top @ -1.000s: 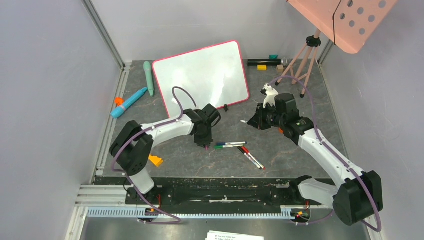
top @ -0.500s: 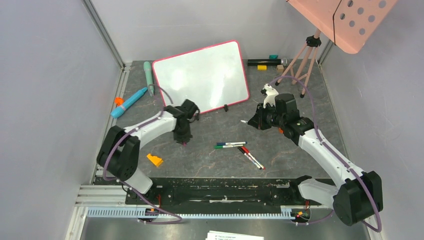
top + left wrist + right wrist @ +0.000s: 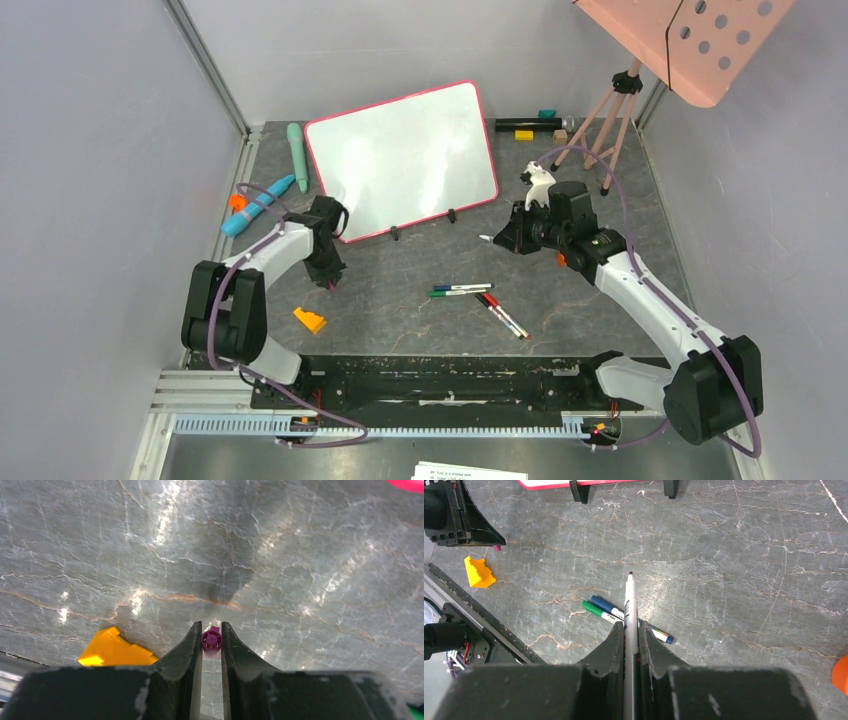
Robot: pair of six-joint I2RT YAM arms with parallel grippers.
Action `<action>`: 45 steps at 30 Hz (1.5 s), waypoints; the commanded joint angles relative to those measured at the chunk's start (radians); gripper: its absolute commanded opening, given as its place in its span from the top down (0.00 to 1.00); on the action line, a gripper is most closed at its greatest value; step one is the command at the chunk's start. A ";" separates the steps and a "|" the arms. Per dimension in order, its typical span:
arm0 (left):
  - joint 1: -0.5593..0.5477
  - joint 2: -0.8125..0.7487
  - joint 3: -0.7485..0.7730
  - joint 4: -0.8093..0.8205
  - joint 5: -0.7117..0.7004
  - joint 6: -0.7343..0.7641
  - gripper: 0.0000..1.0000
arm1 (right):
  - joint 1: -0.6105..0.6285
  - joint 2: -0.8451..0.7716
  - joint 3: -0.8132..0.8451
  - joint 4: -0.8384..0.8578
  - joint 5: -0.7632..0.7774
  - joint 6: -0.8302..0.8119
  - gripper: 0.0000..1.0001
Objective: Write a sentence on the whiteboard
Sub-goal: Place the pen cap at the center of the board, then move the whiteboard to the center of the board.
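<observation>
The whiteboard [image 3: 400, 160], white with a pink-red rim, stands tilted at the back centre on two black clip feet; its rim shows in the right wrist view [image 3: 549, 485]. No sentence shows on its face. My left gripper [image 3: 331, 284] [image 3: 211, 630] hangs just above the table below the board's lower left corner, shut on a small purple marker cap [image 3: 211, 640]. My right gripper [image 3: 508, 238] [image 3: 631, 627] is to the right of the board's front edge, shut on an uncapped grey marker [image 3: 630, 600] whose dark tip points left toward the left arm.
Blue and green markers [image 3: 462, 290] and a red one [image 3: 503, 315] lie at the table's middle. An orange block [image 3: 311, 320] sits near the left gripper. Blue [image 3: 258, 205] and teal [image 3: 297, 155] pens lie left of the board. A tripod [image 3: 605, 120] with a pink perforated panel [image 3: 690, 40] stands back right.
My left arm has swung left from beside the loose markers to below the board's left corner, carrying the cap. The right arm has barely shifted.
</observation>
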 commanded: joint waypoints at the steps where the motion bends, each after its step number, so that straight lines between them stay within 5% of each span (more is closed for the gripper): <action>1: 0.035 0.025 0.013 0.031 -0.024 0.061 0.82 | -0.002 0.009 0.059 0.025 -0.006 -0.001 1.00; 6: 0.035 -0.030 0.017 0.031 -0.016 0.073 0.41 | -0.002 0.020 0.070 0.026 -0.004 -0.001 1.00; 14: 0.035 -0.138 0.075 -0.015 -0.005 0.112 0.28 | -0.002 0.043 0.091 0.048 -0.009 0.017 1.00; 20: 0.035 -0.330 0.034 0.220 0.207 0.205 0.01 | -0.002 0.064 0.122 0.051 -0.018 0.037 1.00; 27: 0.106 -0.468 -0.100 0.576 0.173 0.258 0.00 | -0.002 0.077 0.165 0.009 -0.037 0.062 1.00; 30: 0.163 -0.471 -0.157 0.766 0.334 0.356 0.00 | -0.002 0.083 0.191 -0.029 -0.038 0.053 1.00; 38: 0.452 -0.149 -0.096 1.174 0.942 0.103 0.00 | -0.002 0.104 0.263 -0.101 -0.042 0.037 1.00; 41: 0.501 -0.074 -0.076 1.293 0.964 0.045 0.00 | -0.002 0.106 0.272 -0.118 -0.040 0.028 1.00; 45: 0.512 0.027 0.040 1.240 1.043 0.092 0.00 | -0.001 0.105 0.264 -0.125 -0.037 0.024 1.00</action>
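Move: The left hand holds the purple pen cap upright just over the tabletop; the table spot for it lies about 2 cm ahead, 1 cm left and 2 cm down. The yellow block is some 7 cm back and 5 cm left; the whiteboard's near-left corner about 12 cm ahead and 3 cm right, both 2 cm lower. From the right hand, that spot is roughly 38 cm left, 4 cm back and 15 cm below. Left hand opens, frees the cap, rises and reaches forward 17 cm, tipping up; right raises marker 5 cm. ##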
